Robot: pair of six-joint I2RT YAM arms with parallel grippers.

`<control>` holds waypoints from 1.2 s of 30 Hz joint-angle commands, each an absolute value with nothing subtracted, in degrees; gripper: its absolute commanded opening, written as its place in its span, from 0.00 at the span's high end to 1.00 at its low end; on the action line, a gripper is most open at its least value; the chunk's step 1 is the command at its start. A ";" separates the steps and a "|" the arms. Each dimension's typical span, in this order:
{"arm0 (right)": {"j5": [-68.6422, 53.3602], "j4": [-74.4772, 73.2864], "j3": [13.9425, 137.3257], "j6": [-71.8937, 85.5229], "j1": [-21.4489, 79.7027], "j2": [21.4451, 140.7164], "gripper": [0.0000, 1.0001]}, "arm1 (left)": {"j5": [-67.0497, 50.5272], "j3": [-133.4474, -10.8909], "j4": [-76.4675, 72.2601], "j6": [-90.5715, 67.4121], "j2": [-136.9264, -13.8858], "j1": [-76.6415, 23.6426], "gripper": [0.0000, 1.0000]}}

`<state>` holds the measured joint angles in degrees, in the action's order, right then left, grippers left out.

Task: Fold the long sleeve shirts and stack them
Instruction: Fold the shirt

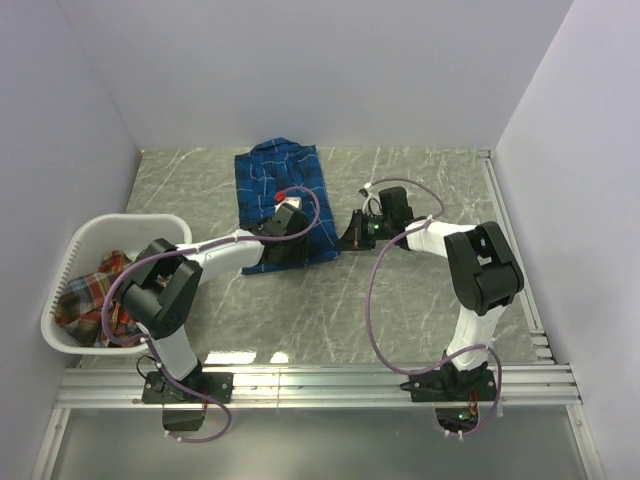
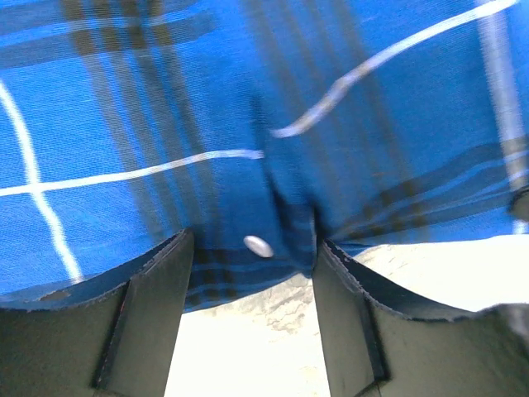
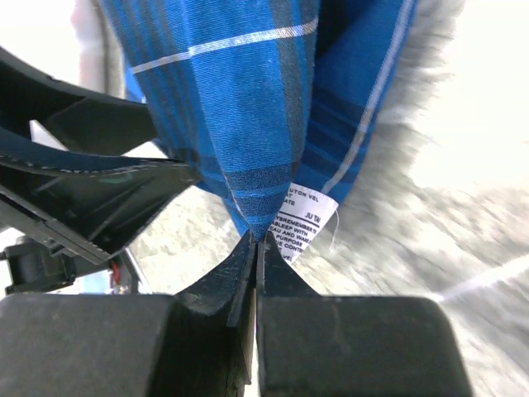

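Note:
A royal blue plaid long sleeve shirt [image 1: 280, 185] lies spread on the marble table, its near edge bunched between the two grippers. My left gripper [image 1: 272, 250] sits over that near edge. In its wrist view it [image 2: 252, 248] stands open, with the hem and a white button [image 2: 259, 246] between the black fingers [image 2: 157, 289]. My right gripper [image 1: 352, 235] is at the shirt's near right corner. Seen from the wrist, it [image 3: 258, 240] is shut on a fold of blue cloth [image 3: 248, 124] beside a white care label [image 3: 307, 217]. A red-orange plaid shirt [image 1: 95, 295] lies crumpled in the basket.
The white plastic laundry basket [image 1: 130, 222] stands at the left edge of the table beside the left arm. White walls close in the back and both sides. An aluminium rail [image 1: 320, 380] runs along the near edge. The left gripper's body [image 3: 83, 190] shows close to the right gripper.

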<state>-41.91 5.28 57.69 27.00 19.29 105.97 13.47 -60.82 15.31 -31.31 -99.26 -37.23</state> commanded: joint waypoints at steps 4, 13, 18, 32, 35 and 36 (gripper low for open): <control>-37.53 -2.90 61.17 21.97 16.52 100.02 1.00 | 19.07 -61.18 20.92 -30.50 -98.18 -36.56 0.36; -37.18 -0.09 57.57 24.96 15.73 103.18 0.89 | 16.61 -60.47 19.25 -31.64 -96.87 -35.86 0.33; -35.06 -2.28 60.38 25.05 14.76 100.99 0.96 | 19.86 -61.08 21.88 -31.29 -96.06 -35.16 0.33; -33.49 -4.57 60.46 25.58 14.77 97.56 0.60 | 15.30 -62.32 24.26 -33.48 -86.49 -33.23 0.22; -32.87 -5.45 63.80 26.01 14.77 96.77 0.58 | 12.67 -61.88 24.43 -35.24 -83.85 -29.46 0.13; -32.44 -5.28 64.77 26.19 14.85 96.51 0.58 | 11.70 -61.96 24.35 -36.46 -83.59 -26.75 0.12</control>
<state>-33.93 -5.72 60.75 25.91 14.98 100.18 13.63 -61.10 23.86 -33.69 -86.43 -31.38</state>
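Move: The right hand already has the folded shirt's near right corner, beside the white label, in its shut fingertips; the shirt's far end lies about 23 cm ahead of it and 15 cm left. From the left hand, whose fingers rest on the cloth beside the hem, that corner lies about 11 cm to the right and roughly level. The button sits right under the left hand, and the shirt's near left corner is some 12 cm left of it and 3 cm back. The right hand, at first keeping its pinch on the near right corner, draws it rightward in small tugs, away from the left hand, covering about 4.5 cm in all with some 2 cm forward and 2 cm up, and in the last stretch its fingers open and let the corner go. The left hand stays almost still with its parted fingers bearing down on the cloth by the button for the first half, then comes free, sliding about 5 cm left and climbing some 7 cm, with its fingers spreading wider at the end. ##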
